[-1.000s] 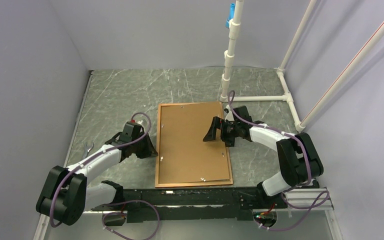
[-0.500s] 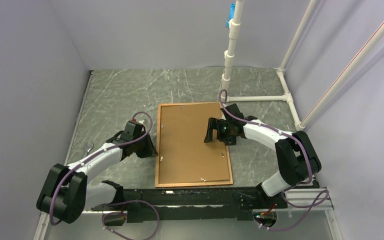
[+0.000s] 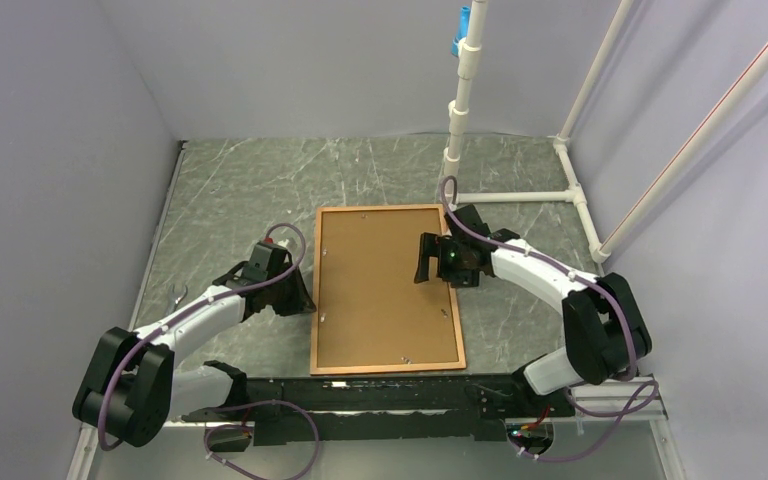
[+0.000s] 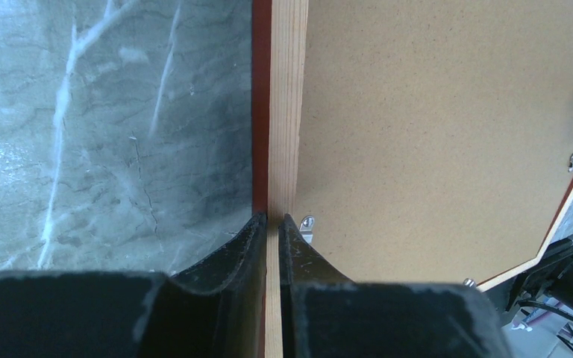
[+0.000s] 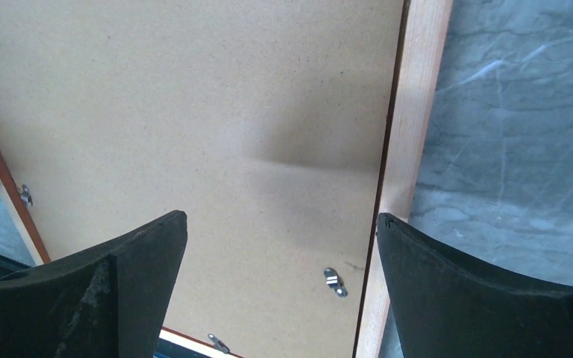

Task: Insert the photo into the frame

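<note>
The frame point(image 3: 317, 285) lies face down on the marbled table, a plain brown backing board point(image 3: 380, 295) filling it. No part of the photo shows. My left gripper point(image 3: 307, 300) is shut on the frame's left rail point(image 4: 287, 112); its fingertips point(image 4: 274, 218) pinch the pale wood beside a metal clip point(image 4: 307, 224). My right gripper point(image 3: 428, 262) hangs open over the board's right part point(image 5: 194, 112). Its gap point(image 5: 282, 218) holds nothing, its right finger stands above the right rail point(image 5: 418, 112), and a clip point(image 5: 333, 282) lies below.
A white pipe post point(image 3: 460, 130) rises just behind the frame's far right corner, with pipes point(image 3: 520, 196) along the table to the right. A small metal tool point(image 3: 176, 296) lies at the left table edge. A black rail point(image 3: 380, 395) runs along the near edge.
The board's near right side, which stood askew over the rail, now lies flush in the frame. My right gripper has shifted slightly back and right; the left keeps its grip.
</note>
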You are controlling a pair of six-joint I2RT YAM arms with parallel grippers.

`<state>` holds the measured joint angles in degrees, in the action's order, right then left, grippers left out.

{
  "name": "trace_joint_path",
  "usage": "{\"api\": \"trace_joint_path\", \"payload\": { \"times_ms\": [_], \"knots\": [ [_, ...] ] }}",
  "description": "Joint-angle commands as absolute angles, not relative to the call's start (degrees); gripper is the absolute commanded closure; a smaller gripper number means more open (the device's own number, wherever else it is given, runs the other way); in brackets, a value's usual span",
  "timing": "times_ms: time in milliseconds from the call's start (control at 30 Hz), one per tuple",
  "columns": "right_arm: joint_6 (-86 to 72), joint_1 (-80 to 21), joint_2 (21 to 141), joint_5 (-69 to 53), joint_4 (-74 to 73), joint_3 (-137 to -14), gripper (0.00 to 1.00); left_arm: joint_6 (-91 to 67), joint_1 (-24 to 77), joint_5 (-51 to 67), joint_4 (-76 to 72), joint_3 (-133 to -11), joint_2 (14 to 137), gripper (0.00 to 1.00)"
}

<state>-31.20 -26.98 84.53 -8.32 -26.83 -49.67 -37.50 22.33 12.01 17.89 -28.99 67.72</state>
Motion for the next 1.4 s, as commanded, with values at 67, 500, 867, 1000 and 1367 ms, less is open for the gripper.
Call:
{"api": "trace_joint_path", "payload": {
  "times_ms": [67,500,867,1000,1367],
  "knots": [
    [-29.8,-26.69,80.48,-5.88,-29.69,-51.46,0.0,-35.78,22.85,7.69,22.16,-28.92,67.5,0.82],
    [-27.34,-21.46,78.86,-8.58,-27.37,-43.0,0.0,-36.25,23.03,10.74,19.02,-27.44,63.54,0.33],
    [-28.41,-22.06,74.91,-13.57,-25.26,-35.73,0.01,-37.96,23.86,18.75,9.47,-25.12,67.05,0.25],
    [-29.02,-21.99,73.06,-13.74,-25.74,-35.16,0.01,-40.27,25.89,21.77,4.93,-24.77,69.83,0.25],
    [-29.44,-22.0,73.03,-11.61,-26.9,-35.81,0.0,-40.58,34.71,12.43,13.28,-32.73,75.46,0.25]
  ]
}}
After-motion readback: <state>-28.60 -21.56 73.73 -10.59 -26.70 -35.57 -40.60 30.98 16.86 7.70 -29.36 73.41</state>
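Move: The left hand holds the frame's left rail between its nearly shut fingers; a near left clip lies on the board about 2 cm to its right, level fore and aft, and a far left clip about 14 cm ahead and 2 cm right. The right hand is open over the board: the right rail stretch to straddle lies some 5 cm back, 5 cm right and 3 cm below, the near right clip 5 cm back and 3 cm right, and a near-side clip 16 cm back and 5 cm left. The left hand opens to about three quarters, letting go of the left rail, shifts about 1 cm left and back, then sweeps some 7 cm right with its left finger coming against the rail's outer face to push the frame right. Meanwhile the wide-open right hand lifts slightly off the right rail's inner edge, goes about 4.5 cm right over the rail and down, then some 5 cm back along it in all, ending low with its right finger just outside the rail. ##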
